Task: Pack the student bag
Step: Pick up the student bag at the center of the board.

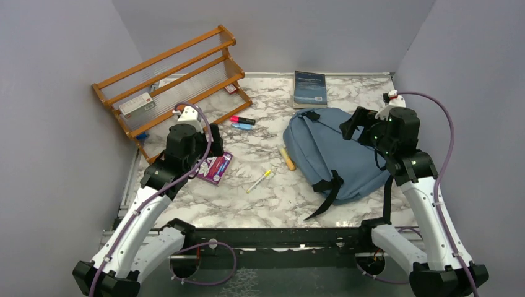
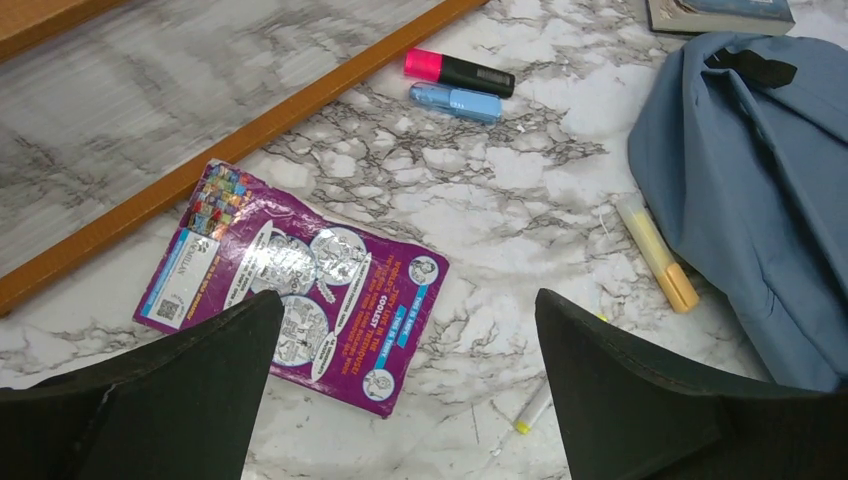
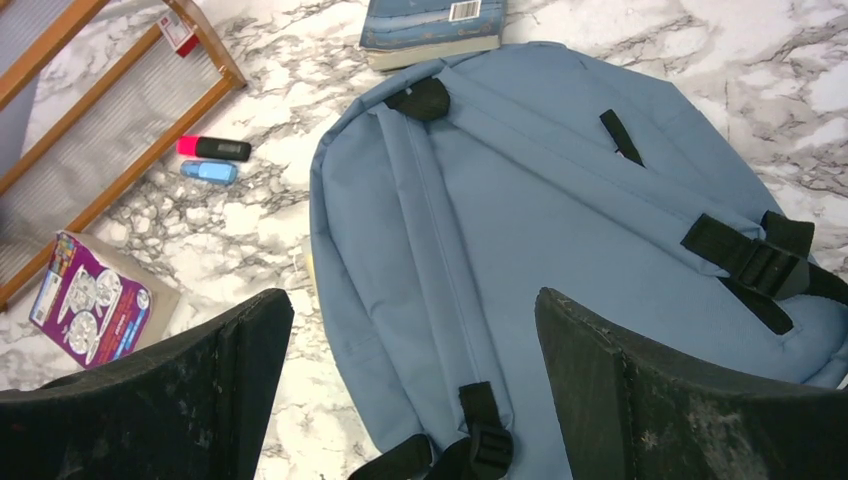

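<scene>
The student bag (image 1: 328, 151), dusty blue with black straps, lies flat on the marble table at right, strap side up; its opening is hidden. My right gripper (image 1: 350, 126) hovers open above the student bag (image 3: 520, 200), nothing between its fingers (image 3: 250, 380). My left gripper (image 1: 213, 137) hangs open over a purple box (image 1: 215, 167), holding nothing. In the left wrist view the purple box (image 2: 300, 290) lies below and left of the gripper (image 2: 407, 300), and the student bag (image 2: 760, 180) is at the right edge.
A pink highlighter (image 1: 242, 120) and a blue one (image 1: 242, 126) lie mid-table. A yellow-orange highlighter (image 1: 287, 158) touches the bag's left edge. A white pen (image 1: 260, 180) lies nearer me. A dark blue book (image 1: 310, 88) is behind the bag. A wooden rack (image 1: 173, 80) stands back left.
</scene>
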Controlling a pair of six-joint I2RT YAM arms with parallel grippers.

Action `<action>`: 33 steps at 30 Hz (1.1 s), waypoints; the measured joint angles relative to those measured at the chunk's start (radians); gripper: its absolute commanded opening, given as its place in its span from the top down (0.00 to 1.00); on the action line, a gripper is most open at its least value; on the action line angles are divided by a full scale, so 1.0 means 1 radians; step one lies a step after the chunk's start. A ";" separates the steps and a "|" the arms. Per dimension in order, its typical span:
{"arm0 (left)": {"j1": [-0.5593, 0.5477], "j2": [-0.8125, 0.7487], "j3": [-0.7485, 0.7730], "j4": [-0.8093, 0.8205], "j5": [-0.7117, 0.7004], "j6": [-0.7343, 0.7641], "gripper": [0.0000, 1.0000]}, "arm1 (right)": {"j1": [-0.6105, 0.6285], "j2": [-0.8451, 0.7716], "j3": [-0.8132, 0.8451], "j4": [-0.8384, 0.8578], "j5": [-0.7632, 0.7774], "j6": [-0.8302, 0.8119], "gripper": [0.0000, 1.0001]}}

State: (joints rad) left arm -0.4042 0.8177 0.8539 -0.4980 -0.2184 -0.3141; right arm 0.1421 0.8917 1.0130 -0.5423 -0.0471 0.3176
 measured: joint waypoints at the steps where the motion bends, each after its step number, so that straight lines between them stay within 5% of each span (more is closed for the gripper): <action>1: 0.000 0.003 0.004 -0.005 0.004 0.000 0.02 | 0.000 0.000 0.004 -0.008 0.000 0.003 0.02; 19: -0.006 0.152 0.050 -0.058 0.038 -0.027 0.01 | 0.000 0.046 0.016 -0.082 -0.029 0.068 0.00; 33: -0.010 -0.028 -0.045 -0.014 0.016 0.053 0.01 | 0.000 0.240 0.018 -0.137 -0.191 0.008 0.03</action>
State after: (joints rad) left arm -0.4141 0.7898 0.8093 -0.5117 -0.2028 -0.2607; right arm 0.1421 1.1316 1.0306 -0.6788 -0.2382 0.3252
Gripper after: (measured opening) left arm 0.986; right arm 0.988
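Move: The student bag's middle lies about 7 cm ahead of the right hand, some 2 cm to its left and roughly 20 cm below. From that hand, the yellow tube lies about 26 cm left and 4 cm ahead. The yellow marker is some 38 cm left and 5 cm back, the blue book about 40 cm ahead and 15 cm left. From the left hand the bag's middle is around 56 cm right and 8 cm ahead. Towards the student bag the right hand, after hovering and easing back barely 1 cm, drops about 8 cm and drifts some 3 cm left over its near-left strap, tipping its fingers some 20 degrees further down and turning a little counter-clockwise, fingers still wide open. The left hand, also open, dips and rises again beside the purple box, then starts to sink once more. ##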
